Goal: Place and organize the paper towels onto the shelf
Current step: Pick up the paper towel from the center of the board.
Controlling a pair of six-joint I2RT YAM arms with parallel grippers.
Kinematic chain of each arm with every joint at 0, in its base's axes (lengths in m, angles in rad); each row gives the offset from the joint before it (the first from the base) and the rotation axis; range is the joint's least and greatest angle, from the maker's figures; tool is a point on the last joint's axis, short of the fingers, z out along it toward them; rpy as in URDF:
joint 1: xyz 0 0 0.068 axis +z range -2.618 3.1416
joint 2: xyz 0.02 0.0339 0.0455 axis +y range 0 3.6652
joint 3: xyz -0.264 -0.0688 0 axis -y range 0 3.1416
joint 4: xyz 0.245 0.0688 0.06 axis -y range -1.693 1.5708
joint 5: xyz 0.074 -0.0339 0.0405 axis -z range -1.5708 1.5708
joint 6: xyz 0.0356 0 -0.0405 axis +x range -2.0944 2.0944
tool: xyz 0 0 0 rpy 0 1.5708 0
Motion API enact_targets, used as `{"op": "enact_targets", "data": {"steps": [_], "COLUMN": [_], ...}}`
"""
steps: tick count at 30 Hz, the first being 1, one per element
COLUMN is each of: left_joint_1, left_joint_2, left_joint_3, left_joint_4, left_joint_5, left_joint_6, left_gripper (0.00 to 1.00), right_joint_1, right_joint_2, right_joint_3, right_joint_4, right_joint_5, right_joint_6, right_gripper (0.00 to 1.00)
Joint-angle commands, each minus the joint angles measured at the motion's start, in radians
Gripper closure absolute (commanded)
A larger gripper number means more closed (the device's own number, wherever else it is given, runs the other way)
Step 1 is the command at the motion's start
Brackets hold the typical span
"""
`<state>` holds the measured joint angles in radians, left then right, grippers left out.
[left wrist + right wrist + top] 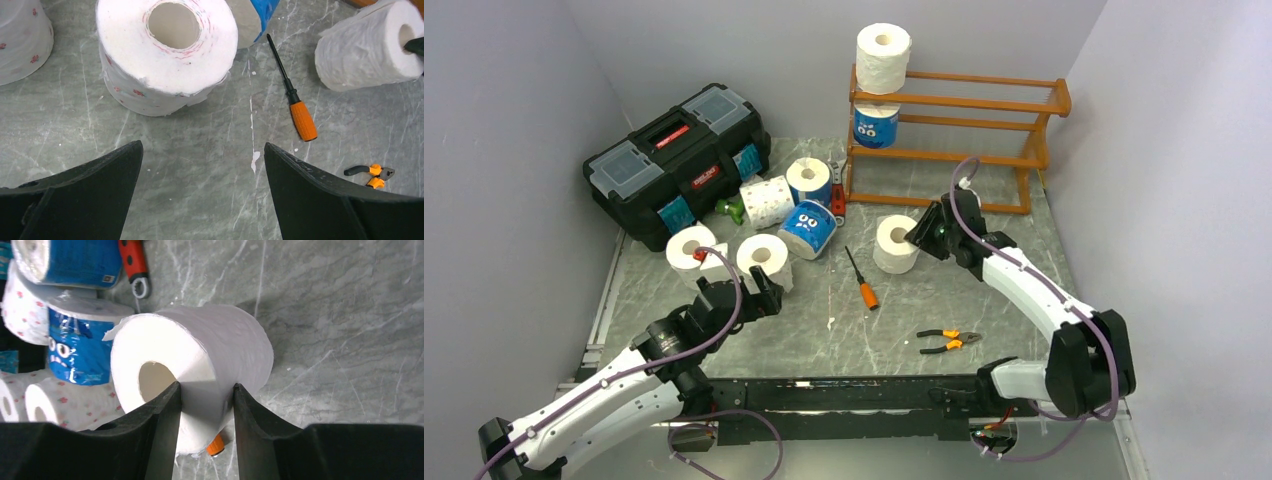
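My right gripper [205, 387] is shut on the wall of a white paper towel roll [220, 350], with one finger in its core and the other outside. This roll [894, 245] is held just off the table in front of the shelf [984, 105]. The shelf holds a white roll [883, 58] on top and a blue-wrapped roll [875, 126] on the tier below. My left gripper [202, 150] is open over bare table, just short of another white roll [165, 55]. More rolls lie at the left: white ones [691, 252] [767, 201] and blue ones [809, 181] [808, 229].
A black toolbox [674, 160] sits at the back left. An orange-handled screwdriver [862, 280] lies mid-table between the arms, and orange pliers [948, 342] lie near the front edge. A red-handled tool [134, 262] lies by the blue rolls.
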<state>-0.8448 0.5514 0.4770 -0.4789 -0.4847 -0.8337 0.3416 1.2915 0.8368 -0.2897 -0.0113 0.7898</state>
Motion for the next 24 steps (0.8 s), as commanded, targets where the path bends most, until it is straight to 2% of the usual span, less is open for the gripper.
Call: {"op": "enact_targets", "data": {"steps": [1,4,9,14,24], "left_joint_1": [0.001,0.001,0.001,0.001,0.001], "left_joint_2": [-0.001,0.001,0.002,0.003,-0.032], "left_joint_3": [-0.002,0.0,0.007,0.015,0.025], "left_joint_4": [0.016,0.011,0.006,-0.015,-0.05], "left_joint_5": [0.016,0.019,0.033,0.051,0.066], "left_joint_6": [-0.014,-0.015,-0.014,-0.006,0.001], "left_gripper": [0.03,0.03,0.03,0.03,0.03], "right_joint_1": [0.002,0.001,-0.003,-0.014,-0.068], "right_joint_2": [-0.069,-0.096,-0.107,-0.05,0.016], "right_joint_3": [0.081,0.131,0.284,0.469,0.769], "right_joint_4": [-0.024,-0.093,-0.233,-0.383,-0.411], "right_joint_5": [0.01,0.066,0.166,0.27,0.35], "right_joint_6": [-0.011,-0.004,0.046,0.157,0.264], "right_gripper": [0.8,0.85,0.87,1.0,1.0]}}
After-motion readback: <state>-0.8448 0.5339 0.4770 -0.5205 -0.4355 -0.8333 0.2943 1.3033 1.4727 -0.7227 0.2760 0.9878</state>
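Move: I already hold the paper towel roll in my right hand, just off the table. The shelf's middle lies some 20 cm ahead of that hand, about 8 cm to its right and 8 cm higher. The blue-wrapped roll on it stands about 20 cm ahead, 8 cm left and 9 cm up; the white roll on top 25 cm ahead, 7 cm left, 21 cm up. From my left hand the shelf's middle is about 33 cm ahead, 38 cm right and 6 cm up. Keeping my right fingers pinched across the roll's wall, one in the core, I hoist the roll steeply, nearly 20 cm. After a straight start upwards I swing out to my right and then also forward, about 5 cm each way, towards the shelf, while the wrist turns some 25 degrees clockwise and the fingers tip up a little. ##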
